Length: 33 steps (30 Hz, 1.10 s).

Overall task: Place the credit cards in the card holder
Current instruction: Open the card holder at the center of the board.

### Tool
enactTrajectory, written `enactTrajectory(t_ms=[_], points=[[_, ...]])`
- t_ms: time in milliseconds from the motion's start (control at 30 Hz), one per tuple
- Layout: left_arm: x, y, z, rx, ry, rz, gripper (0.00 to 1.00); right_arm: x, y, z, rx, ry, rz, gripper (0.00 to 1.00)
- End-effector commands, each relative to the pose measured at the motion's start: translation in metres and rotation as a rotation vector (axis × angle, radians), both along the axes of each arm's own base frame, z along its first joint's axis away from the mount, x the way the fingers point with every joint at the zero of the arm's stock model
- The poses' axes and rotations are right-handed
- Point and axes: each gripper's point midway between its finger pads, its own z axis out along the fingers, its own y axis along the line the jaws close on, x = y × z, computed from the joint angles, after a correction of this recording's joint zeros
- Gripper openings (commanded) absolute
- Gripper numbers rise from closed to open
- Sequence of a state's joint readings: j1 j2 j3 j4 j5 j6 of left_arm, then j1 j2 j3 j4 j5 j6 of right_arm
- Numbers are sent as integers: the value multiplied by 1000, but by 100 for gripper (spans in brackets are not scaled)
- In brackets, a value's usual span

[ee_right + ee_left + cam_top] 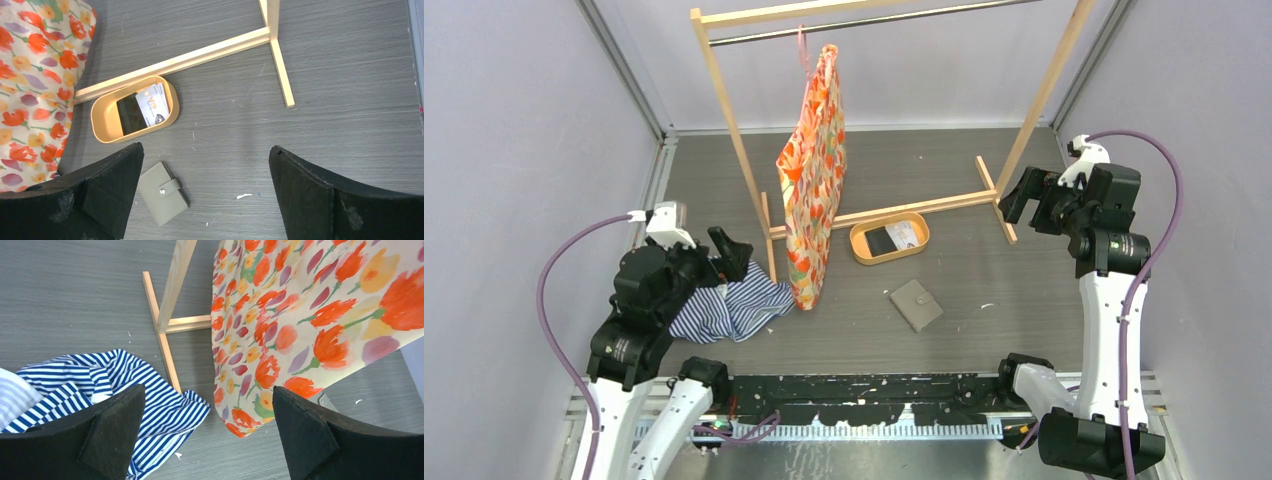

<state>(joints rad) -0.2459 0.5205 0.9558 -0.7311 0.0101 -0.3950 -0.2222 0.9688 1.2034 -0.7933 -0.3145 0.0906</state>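
Observation:
The credit cards [892,238] lie in an oval tan tray [862,249] in the middle of the table: one black [129,113], a few overlapping white ones with print [152,104]. The taupe card holder [916,304] lies shut and snapped, flat on the table in front of the tray, also seen in the right wrist view [162,193]. My right gripper [1022,200] hangs open high at the right, well away from both. My left gripper [732,252] stands open at the left over a striped cloth, holding nothing.
A wooden clothes rack [879,209] spans the back, with a floral orange bag [812,170] hanging from its rail down to the table. A blue-and-white striped cloth [729,308] lies crumpled at the left by the rack's foot [162,337].

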Motion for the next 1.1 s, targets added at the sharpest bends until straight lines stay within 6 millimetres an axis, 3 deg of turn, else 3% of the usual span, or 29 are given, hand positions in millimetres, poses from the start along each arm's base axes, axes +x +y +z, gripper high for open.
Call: enactTrajectory(t_ms=[0,267,367,500,667,933,1000,1067], points=[[-1,-6,-12,-48,53,-17,100,6,-9,12,8,-55,-68,100],[-12,-39,-27,-186,90,-171,100,13,7,-2,50,-49,38,100],[-16,-57,-35,-258,125,-262,100,13,33,-18,72,-39,248,100],[-24,-77,-52,-293,195,-373,100,-6,72,-45,55,-14,613,100],[-33,-90,-70,-280,209,-435,100,-13,104,-90,-41,41,828,100],[-38,-131,-102,-418,276,-542,99,9,124,-128,143,155,755,100],[-43,-135,-105,-416,267,-559,99,-2,132,-135,89,168,842,100],[-49,-136,-105,-427,254,-563,98,-28,141,-143,42,174,998,99]])
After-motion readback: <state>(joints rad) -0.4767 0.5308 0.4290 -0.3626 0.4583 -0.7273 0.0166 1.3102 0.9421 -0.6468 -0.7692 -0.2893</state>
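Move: The card holder lies flat on the board, about 17 cm to the left of the right hand, some 4 cm nearer the base and 27 cm below. The tray of cards stands about 12 cm ahead and 23 cm left of that hand. From the left hand, the holder is about 35 cm right, 4 cm ahead and 28 cm down, with the flowered cloth's near lower corner about 11 cm right and 1 cm ahead. Sink both open grippers towards the card holder from either side: bring the right one about 15 cm down and 12 cm left, swinging its fingers some 45 degrees counter-clockwise and tipping them down. Take the left one down and right, easing back about 5 cm near the flowered cloth's near corner, while it turns clockwise and tips down. ##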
